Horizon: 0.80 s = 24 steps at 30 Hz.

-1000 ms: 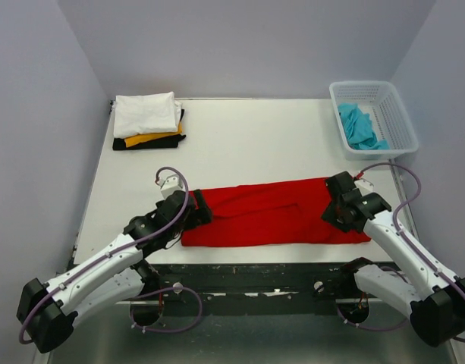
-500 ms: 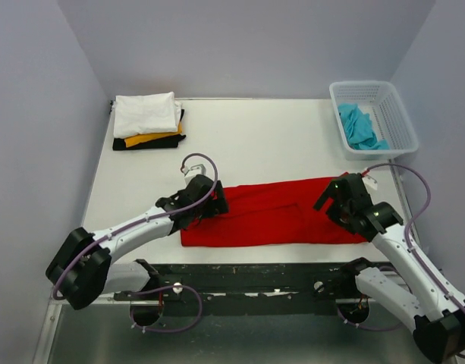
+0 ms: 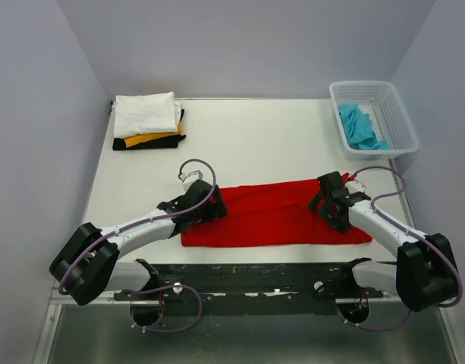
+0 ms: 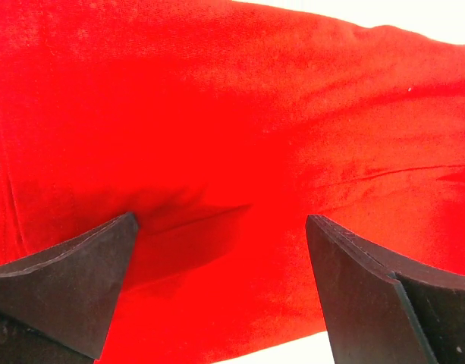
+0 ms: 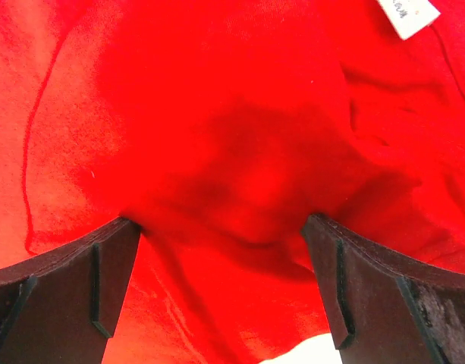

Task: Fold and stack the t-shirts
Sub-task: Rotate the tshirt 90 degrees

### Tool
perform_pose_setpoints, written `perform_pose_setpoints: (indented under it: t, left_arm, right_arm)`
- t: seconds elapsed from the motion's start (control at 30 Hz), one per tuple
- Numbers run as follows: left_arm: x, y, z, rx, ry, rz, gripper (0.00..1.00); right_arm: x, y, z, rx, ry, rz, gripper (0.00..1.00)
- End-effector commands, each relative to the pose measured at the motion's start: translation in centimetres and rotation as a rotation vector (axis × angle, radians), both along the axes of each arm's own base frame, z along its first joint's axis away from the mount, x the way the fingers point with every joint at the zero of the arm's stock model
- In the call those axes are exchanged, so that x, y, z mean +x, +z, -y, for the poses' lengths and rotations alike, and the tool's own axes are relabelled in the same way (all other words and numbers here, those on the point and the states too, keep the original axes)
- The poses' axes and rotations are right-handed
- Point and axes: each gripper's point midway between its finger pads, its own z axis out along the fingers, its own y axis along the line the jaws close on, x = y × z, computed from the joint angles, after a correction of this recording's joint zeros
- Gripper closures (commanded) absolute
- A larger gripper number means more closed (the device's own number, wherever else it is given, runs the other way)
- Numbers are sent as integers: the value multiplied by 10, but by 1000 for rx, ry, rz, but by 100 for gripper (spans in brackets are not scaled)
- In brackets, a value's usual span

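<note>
The red t-shirt (image 3: 270,216) lies folded into a long strip across the near part of the table. My left gripper (image 3: 209,205) hovers open over its left end; in the left wrist view the red cloth (image 4: 217,114) lies flat under the gripper (image 4: 221,220). My right gripper (image 3: 328,199) stands open over the right end, where the cloth (image 5: 217,91) is wrinkled below the gripper (image 5: 221,220), with nothing clamped. A white label (image 5: 405,14) shows at the top right. The turquoise t-shirt (image 3: 359,126) lies crumpled in the basket. Folded white (image 3: 146,114), yellow-orange (image 3: 152,139) and black (image 3: 120,145) t-shirts are stacked far left.
The white lattice basket (image 3: 400,114) stands at the far right corner of the white table (image 3: 255,144). The stack of folded shirts sits at the far left corner. The table's near edge runs just in front of the red shirt.
My right gripper has opened, come down over the red shirt's right end and shifted inward. My left gripper has moved right, over the shirt's left end.
</note>
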Motion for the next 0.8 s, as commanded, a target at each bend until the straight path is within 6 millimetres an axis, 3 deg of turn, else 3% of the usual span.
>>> perform_pose_setpoints:
  t: [0.0,0.13,0.23,0.37,0.47,0.6,0.63,0.77]
  left_arm:
    - [-41,-42,-48,161,82,-164,1]
    - [-47,-38,-58,178,101,-163,1]
    - [-49,-34,-53,147,78,-156,2]
    - [-56,-34,-47,101,56,-175,2]
    - [-65,-36,-37,35,39,-202,1]
    - [-79,-39,-23,-56,34,-226,2]
    - [-82,-40,-20,-75,47,-233,2]
    - [-87,-34,18,-225,24,-218,1]
  right_arm:
    - [-6,-16,21,-49,-109,-23,0]
    - [5,-22,12,-24,-61,-5,0]
    - [31,-26,-24,109,92,27,0]
    - [95,-20,-65,219,201,102,0]
    - [147,-23,-72,184,180,110,0]
    - [230,-18,-107,220,280,156,0]
    - [243,-28,-113,223,305,149,0]
    - [299,-32,-148,287,434,162,0]
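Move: The right gripper already bears on the folded red t-shirt, whose middle lies about 15 cm to its left and level; the bare table it is taken to is some 30 cm ahead and 11 cm left. The basket stands roughly 36 cm ahead and 20 cm right, the blue t-shirt in it 33 ahead, 18 right. The left gripper rests near the shirt's left end, the shirt's middle about 18 cm to its right and level. Keep the right gripper wide open with its fingertips pressed on the t-shirt and, after a slow start, sweep it fast forward and some 10 cm left, past the basket's left side, turning it counter-clockwise and tipping the fingers outward. Keep the open left gripper down on the near end as the pivot, easing it about 4 cm back and rolling it slightly, left side down. ##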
